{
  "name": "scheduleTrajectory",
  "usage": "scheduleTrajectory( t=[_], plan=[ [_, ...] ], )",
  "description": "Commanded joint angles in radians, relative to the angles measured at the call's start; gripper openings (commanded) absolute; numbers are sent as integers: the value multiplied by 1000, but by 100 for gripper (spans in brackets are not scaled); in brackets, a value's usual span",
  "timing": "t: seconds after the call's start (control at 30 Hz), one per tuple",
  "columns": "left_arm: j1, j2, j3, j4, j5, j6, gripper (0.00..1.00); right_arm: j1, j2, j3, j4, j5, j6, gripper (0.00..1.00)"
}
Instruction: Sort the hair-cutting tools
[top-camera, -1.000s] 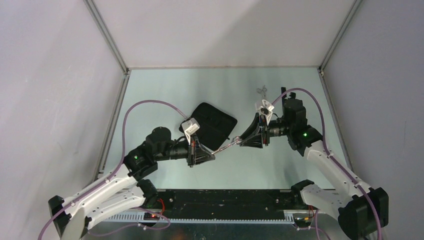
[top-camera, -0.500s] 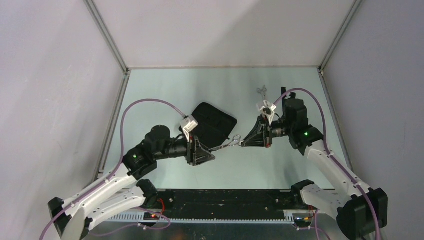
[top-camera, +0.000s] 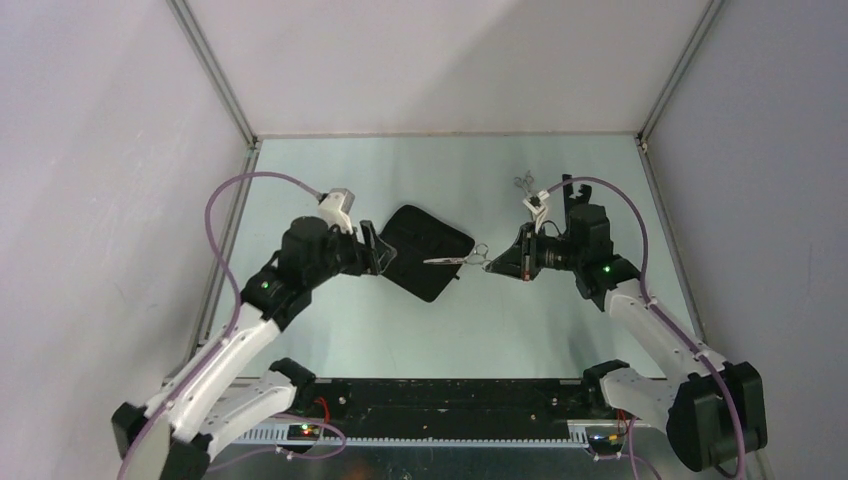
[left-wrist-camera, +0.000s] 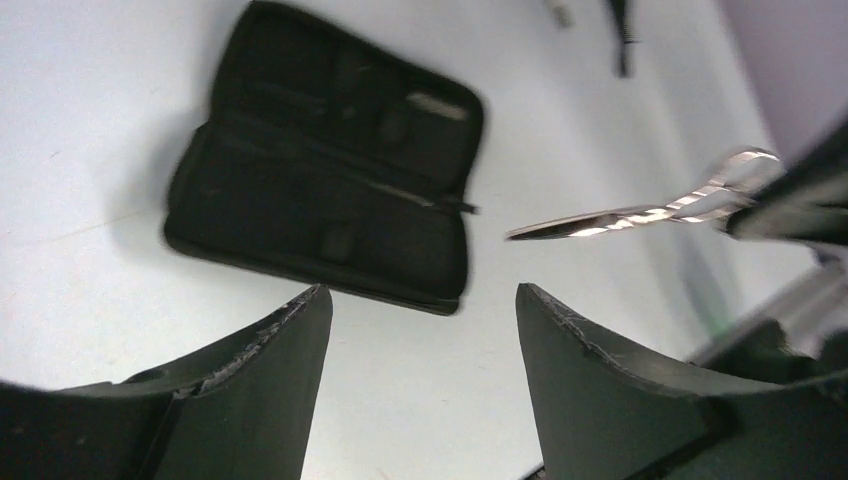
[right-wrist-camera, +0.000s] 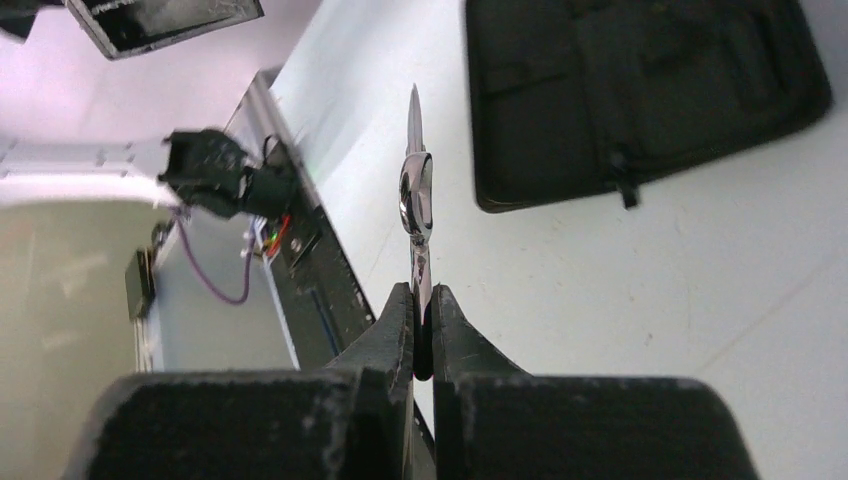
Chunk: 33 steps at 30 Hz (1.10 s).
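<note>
My right gripper (top-camera: 492, 264) is shut on the ring-handle end of a pair of silver scissors (top-camera: 455, 260) and holds them above the table, tips pointing left over the black zip case (top-camera: 425, 250). The right wrist view shows the scissors (right-wrist-camera: 416, 190) clamped between my gripper's (right-wrist-camera: 421, 300) jaws. My left gripper (top-camera: 372, 250) is open and empty at the case's left edge; its wrist view shows the open jaws (left-wrist-camera: 420, 300), the case (left-wrist-camera: 320, 190) and the held scissors (left-wrist-camera: 640, 210). A second pair of scissors (top-camera: 522, 182) and a black comb (top-camera: 566, 186) lie at the back right.
The case lies unzipped and flat in the middle of the pale green table (top-camera: 330, 180). Grey walls close the left, back and right sides. A black rail (top-camera: 440, 395) with the arm bases runs along the near edge.
The left gripper has let go of the scissors, opened and drawn back left to the case's far side. The right gripper keeps the scissors and has moved slightly toward the back.
</note>
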Motion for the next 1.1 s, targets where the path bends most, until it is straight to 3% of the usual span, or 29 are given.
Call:
scheduleTrajectory(
  t=[0.0,0.23,0.6,0.83,1.07],
  plan=[
    [90,137,41,5,-98,50,74,1,32,-62,171,220,234,0],
    [142,468,200,51,-185,178,73,21,138,-106,316,337,381,0],
    [183,974,538,-68,-132,393,60,20,246,-117,395,359,424,0],
    [190,1113,611,-149,-63,446,54,12,275,-128,427,342,431,0],
    [191,1128,599,-212,-4,436,47,3,275,-148,454,334,446,0]
  ],
)
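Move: The open black case lies on the table. Its middle is about 12 cm ahead of my empty left hand, 5 cm to that hand's right and 21 cm below. From my right hand, which holds the scissors by the handles, the case is about 13 cm ahead, 15 cm left and 20 cm down. The held scissors hang some 13 cm to my left hand's right, level with it and slightly lower. The second scissors lie about 28 cm ahead of my right hand and 5 cm to its right. I swoop my left hand down about 20 cm and forward some 15 cm, to the far-left edge of the case at the end of its fold. The fingers tip steeply downward and narrow to half open. With my right hand I keep the scissors pinched, sinking about 9 cm and going 7 cm forward towards the case, while the wrist turns clockwise by some 25 degrees and tips the blades down. ##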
